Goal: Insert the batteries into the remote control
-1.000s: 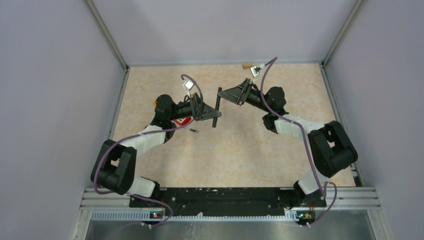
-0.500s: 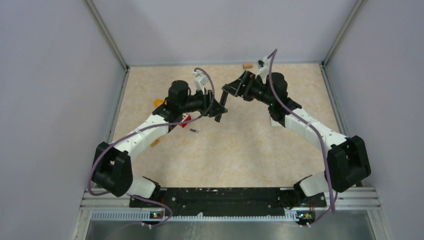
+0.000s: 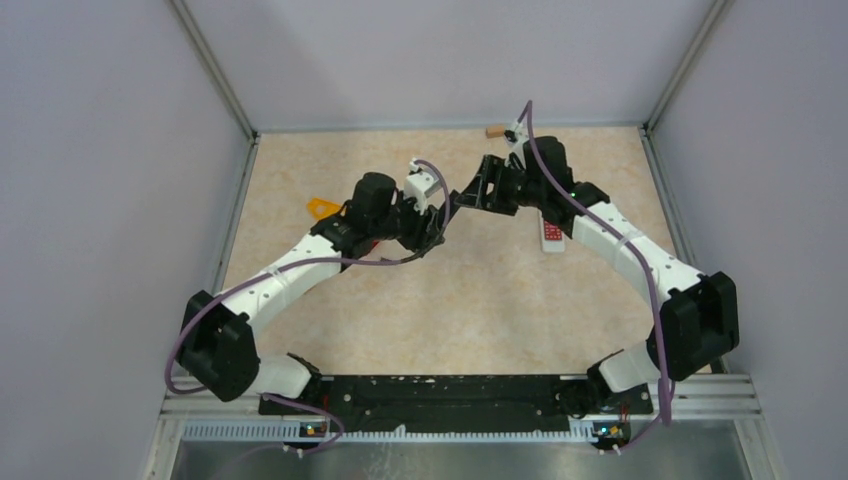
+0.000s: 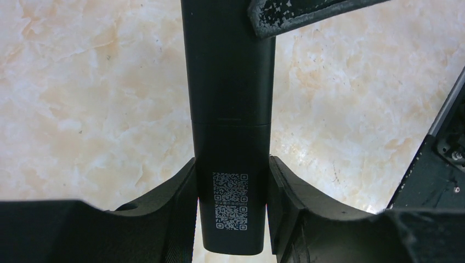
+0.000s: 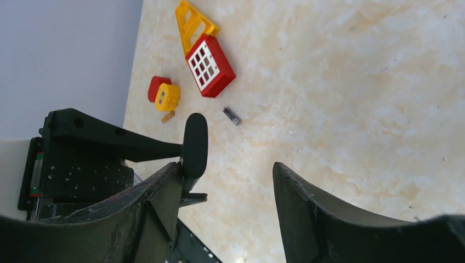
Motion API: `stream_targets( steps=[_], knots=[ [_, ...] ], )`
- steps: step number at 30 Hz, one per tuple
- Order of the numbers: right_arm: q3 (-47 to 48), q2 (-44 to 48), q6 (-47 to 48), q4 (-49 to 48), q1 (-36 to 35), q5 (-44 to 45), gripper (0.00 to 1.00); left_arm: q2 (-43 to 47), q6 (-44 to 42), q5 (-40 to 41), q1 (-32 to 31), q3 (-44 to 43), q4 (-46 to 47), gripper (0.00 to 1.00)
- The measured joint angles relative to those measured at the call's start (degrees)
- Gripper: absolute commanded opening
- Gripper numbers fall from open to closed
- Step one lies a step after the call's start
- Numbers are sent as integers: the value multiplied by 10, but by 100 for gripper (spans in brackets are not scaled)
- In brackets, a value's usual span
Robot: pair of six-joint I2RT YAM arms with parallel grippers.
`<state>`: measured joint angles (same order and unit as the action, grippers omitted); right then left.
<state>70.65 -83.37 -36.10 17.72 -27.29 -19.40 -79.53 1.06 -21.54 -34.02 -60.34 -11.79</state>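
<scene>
My left gripper (image 4: 231, 162) (image 3: 436, 220) is shut on the lower end of a black remote control (image 4: 229, 98), which has a white QR code on its back and is held above the table. The remote's far end (image 5: 196, 143) rests against the tip of one finger of my right gripper (image 5: 226, 165) (image 3: 466, 197). That gripper stands open, its other finger well apart from the remote. One small dark battery (image 5: 231, 115) lies on the table beyond, near the red block. In the top view my left arm hides it.
A red grid block (image 5: 210, 64), a yellow piece (image 5: 192, 19) and a small red-and-yellow toy (image 5: 163, 96) lie left of centre. A white remote-like piece with red buttons (image 3: 552, 236) lies under my right arm. A cork-coloured bit (image 3: 492, 131) sits at the back wall.
My left arm has lowered the black remote. My right gripper has opened and let go of its far end. The white piece is now uncovered.
</scene>
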Motion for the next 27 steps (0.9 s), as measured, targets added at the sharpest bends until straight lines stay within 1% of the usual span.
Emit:
stream_targets(
  steps=[8, 11, 13, 17, 19, 20, 21, 22, 23, 24, 25, 27],
  knots=[
    [3, -18, 14, 18, 0, -65, 60, 17, -36, 0, -14, 18, -4, 1],
    [3, -31, 9, 10, 0, -93, 56, 19, -46, -1, -20, 19, -3, 3],
    [3, -39, 5, 4, 0, -110, 48, 24, -55, -1, -24, 21, -3, 5],
    [3, -53, -5, -14, 0, -164, 24, 33, -70, 0, -26, 32, -6, 7],
    [0, -56, -16, -28, 0, -190, 14, 42, -74, 2, -27, 40, -6, 12],
    [-3, -56, -27, -36, 0, -202, 10, 46, -75, 3, -27, 43, -5, 19],
    [-6, -56, -31, -41, 0, -208, 7, 52, -76, 7, -28, 48, -3, 38],
    [-10, -56, -38, -48, 0, -211, 5, 58, -76, 14, -29, 52, -2, 66],
    [-15, -56, -46, -54, 0, -215, 4, 64, -74, 19, -29, 56, -1, 85],
    [-21, -56, -50, -66, 0, -221, 4, 70, -69, 23, -29, 61, 2, 96],
    [-31, -53, -56, -84, 0, -224, 3, 74, -67, 27, -30, 63, 5, 98],
    [-55, -45, -70, -115, 2, -222, 1, 83, -55, 37, -30, 64, 12, 99]
  ],
)
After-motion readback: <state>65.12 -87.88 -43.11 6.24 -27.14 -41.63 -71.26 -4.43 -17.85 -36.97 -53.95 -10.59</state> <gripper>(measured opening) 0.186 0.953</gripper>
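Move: The left hand holds the black remote near one end, its middle roughly 3 cm ahead, 2 cm to the right and 2 cm above that hand. From the open right hand the same middle is about 2 cm back, 6 cm to the left and 2 cm lower. The white remote lies level with the right hand, some 19 cm to its right and 22 cm below; the loose battery is level with the left hand, about 12 cm to its left and 18 cm below. The right hand comes back and left some 6 cm in all, turning roughly 25 degrees, largely counter-clockwise, and shuts its fingers on the free end of the black remote, one pad across its back face and the other on the opposite face. Meanwhile the left hand carries its end back about 2.5 cm, then, with the right fingers already shut, opens wide to let go and starts easing up and to the left. ##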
